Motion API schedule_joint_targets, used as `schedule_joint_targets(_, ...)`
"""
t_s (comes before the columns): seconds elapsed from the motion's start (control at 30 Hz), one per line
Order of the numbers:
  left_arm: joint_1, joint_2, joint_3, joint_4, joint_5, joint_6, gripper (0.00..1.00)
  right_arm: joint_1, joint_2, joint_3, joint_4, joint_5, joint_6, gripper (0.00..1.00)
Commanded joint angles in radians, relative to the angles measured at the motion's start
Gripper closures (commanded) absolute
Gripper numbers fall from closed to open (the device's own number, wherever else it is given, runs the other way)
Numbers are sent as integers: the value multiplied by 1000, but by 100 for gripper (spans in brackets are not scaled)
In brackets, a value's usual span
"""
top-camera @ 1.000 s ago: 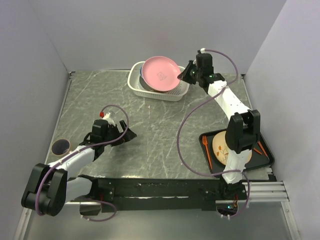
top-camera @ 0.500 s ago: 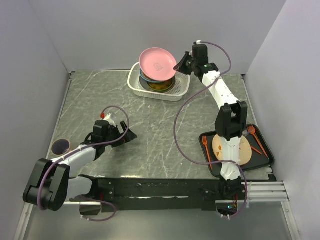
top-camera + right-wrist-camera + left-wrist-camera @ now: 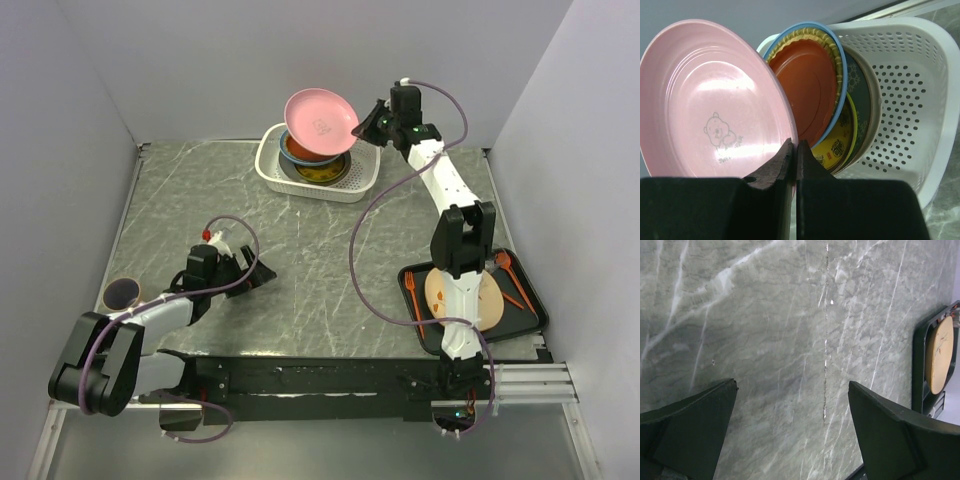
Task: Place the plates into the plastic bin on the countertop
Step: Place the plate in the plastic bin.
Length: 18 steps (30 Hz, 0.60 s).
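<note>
My right gripper (image 3: pixel 362 128) (image 3: pixel 795 147) is shut on the rim of a pink plate (image 3: pixel 320 122) (image 3: pixel 715 100) printed with a small bear. The plate is tilted, raised above the white plastic bin (image 3: pixel 275 172) (image 3: pixel 910 100) at the back of the countertop (image 3: pixel 300 230). Inside the bin lean several plates, a red one (image 3: pixel 308 152) (image 3: pixel 805 95) in front, then blue-rimmed, yellow and dark ones. My left gripper (image 3: pixel 262 272) (image 3: pixel 792 385) stands open low over bare countertop (image 3: pixel 790 315), with nothing between its fingers.
A flat black tray (image 3: pixel 528 292) (image 3: pixel 918 365) at the near right holds a cream plate (image 3: pixel 488 305) (image 3: pixel 940 355) and orange cutlery (image 3: pixel 412 292). A small dark round cup (image 3: pixel 122 292) stands at the near left. Grey walls close in the back and sides.
My right gripper has moved the pink plate over the bin toward the back wall, its face still turned up, uncovering the stacked plates below. The left arm has barely moved.
</note>
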<state>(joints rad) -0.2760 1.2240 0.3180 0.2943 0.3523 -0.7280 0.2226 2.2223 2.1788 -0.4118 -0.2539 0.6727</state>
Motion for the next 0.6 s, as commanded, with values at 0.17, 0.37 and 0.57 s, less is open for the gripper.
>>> schedule_joint_targets(0.17, 3, -15, -19, 40, 39, -24, 1, -2, 69, 85, 88, -15, 74, 100)
schedule_joint_targets(0.37, 3, -32, -33, 42, 50, -31, 1, 1, 157, 168, 80, -33, 93, 99)
schedule_joint_targets(0.57, 3, -47, -42, 36, 57, -28, 1, 11, 178, 147, 93, -19, 93, 96)
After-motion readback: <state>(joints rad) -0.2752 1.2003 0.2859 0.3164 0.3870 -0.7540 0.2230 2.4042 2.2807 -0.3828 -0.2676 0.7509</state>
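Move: The right hand, pinching the pink plate by its edge, has the bin's middle some 7 cm ahead, 8 cm to its left and about 18 cm below. The brown plate, topmost on the blue one, lies about 11 cm left, 7 cm ahead and 13 cm below; the yellow plate about 8 cm left, 4 cm ahead and 17 cm down. From the idle, open left hand the bin is roughly 36 cm ahead and 13 cm right, at much the same height. Keeping its shut-fingered pinch on the pink plate's near right edge, the right hand lowers it about 6 cm towards the plates already in the bin, easing some 3 cm forward as it sinks and gathering speed. The wrist tips down only about 5 degrees and the fingers don't open. ##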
